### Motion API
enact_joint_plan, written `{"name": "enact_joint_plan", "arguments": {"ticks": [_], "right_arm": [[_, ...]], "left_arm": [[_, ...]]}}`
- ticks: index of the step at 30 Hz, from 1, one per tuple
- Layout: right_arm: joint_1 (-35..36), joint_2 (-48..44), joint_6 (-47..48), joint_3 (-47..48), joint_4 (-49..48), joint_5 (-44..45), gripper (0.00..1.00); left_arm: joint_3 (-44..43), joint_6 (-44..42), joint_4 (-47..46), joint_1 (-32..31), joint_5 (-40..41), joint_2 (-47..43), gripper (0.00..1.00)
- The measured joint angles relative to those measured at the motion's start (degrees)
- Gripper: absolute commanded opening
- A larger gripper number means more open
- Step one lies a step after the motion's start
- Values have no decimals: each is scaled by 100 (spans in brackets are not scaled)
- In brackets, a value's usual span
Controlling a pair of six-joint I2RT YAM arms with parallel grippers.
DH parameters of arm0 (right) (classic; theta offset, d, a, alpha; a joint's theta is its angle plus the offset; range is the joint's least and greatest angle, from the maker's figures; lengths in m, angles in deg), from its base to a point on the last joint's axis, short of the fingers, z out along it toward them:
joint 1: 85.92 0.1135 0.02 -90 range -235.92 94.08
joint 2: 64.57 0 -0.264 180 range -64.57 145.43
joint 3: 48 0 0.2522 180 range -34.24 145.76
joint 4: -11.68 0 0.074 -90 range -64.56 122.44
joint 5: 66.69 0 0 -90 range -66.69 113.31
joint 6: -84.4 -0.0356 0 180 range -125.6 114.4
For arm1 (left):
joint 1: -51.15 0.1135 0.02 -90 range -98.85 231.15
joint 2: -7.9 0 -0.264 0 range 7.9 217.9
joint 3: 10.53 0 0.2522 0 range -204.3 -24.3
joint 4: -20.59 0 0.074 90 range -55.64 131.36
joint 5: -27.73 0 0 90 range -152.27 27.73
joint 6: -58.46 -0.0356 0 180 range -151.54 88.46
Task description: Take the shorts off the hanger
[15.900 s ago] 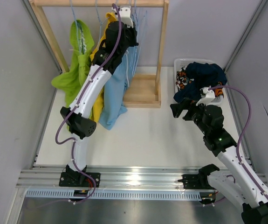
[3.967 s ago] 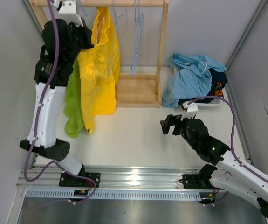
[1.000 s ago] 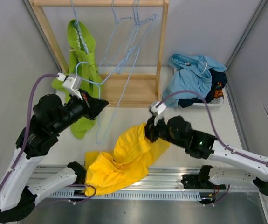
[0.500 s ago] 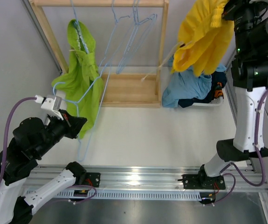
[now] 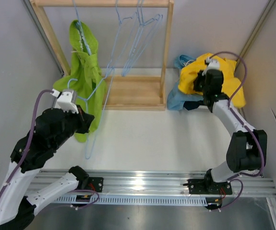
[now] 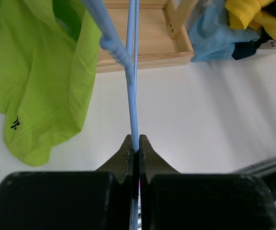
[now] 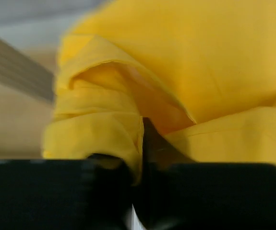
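Observation:
The yellow shorts (image 5: pixel 224 76) lie on top of the clothes pile at the back right, and my right gripper (image 5: pixel 205 85) is opening to let go of a fold of them (image 7: pixel 104 129). Light blue shorts (image 5: pixel 177 99) and a navy pair (image 5: pixel 195 103) show beneath. Lime green shorts (image 5: pixel 86 67) still hang on a hanger at the left of the wooden rack (image 5: pixel 104 3). My left gripper (image 5: pixel 86 125) is shut on the wire of a bare blue hanger (image 6: pixel 134 86), held low beside the green shorts (image 6: pixel 37 86).
Several bare blue hangers (image 5: pixel 130 43) dangle from the rack's bar. The rack's wooden base (image 5: pixel 135 93) sits between the green shorts and the pile. Grey walls close in on both sides, and a metal rail (image 5: pixel 138 184) runs along the near edge.
My right arm has come down from high above and set the yellow shorts on the pile. My left arm has shifted the bare hanger slightly right and farther in.

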Motion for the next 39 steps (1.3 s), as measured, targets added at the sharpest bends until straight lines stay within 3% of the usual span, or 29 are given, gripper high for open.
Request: {"name": "enact_joint_plan", "arguments": {"ticks": [1, 2, 8, 15, 21, 32, 39], "right_arm": [[0, -76, -81, -358, 44, 4, 56], [-2, -184, -240, -734, 122, 17, 99], [-17, -946, -802, -1198, 555, 321, 99], [310, -2833, -1178, -1996, 964, 527, 100], [551, -4306, -1338, -2302, 1447, 433, 99], [595, -4601, -1346, -2531, 1786, 264, 99], [608, -4708, -1338, -2608, 1869, 275, 99]], "left_arm": [[0, -9, -46, 0, 90, 103, 0], [0, -33, -85, 0, 208, 236, 0], [-345, -240, -297, 63, 737, 1268, 0], [-1731, -540, -579, 568, 745, 2830, 0], [-3239, -732, -380, 645, 654, 3864, 0], [-3139, -1038, -848, 614, -793, 4074, 0], [-5910, -1207, -890, 614, -1016, 5735, 0]]}}
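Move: Pinched in my left hand is an empty hanger. The rail by the emptied hangers is about 33 cm ahead, 10 cm right and 24 cm up; those hangers hang some 33 cm ahead, 17 cm right, 12 cm up, the green shorts 25 cm ahead, 6 cm left. My right hand still grips the yellow shorts: their middle is about 7 cm ahead, 7 cm right, the basket's 12 cm ahead, 7 cm right, sky-blue shorts peeping out level, 7 cm left. I open my right fingers wide to let go of the yellow shorts, dip about 7 cm, then draw back level some 20 cm from the basket. Keeping the hanger pinched, my left hand goes about 20 cm forward, swings right and, after a small sag midway, climbs some 14 cm towards the rail. ##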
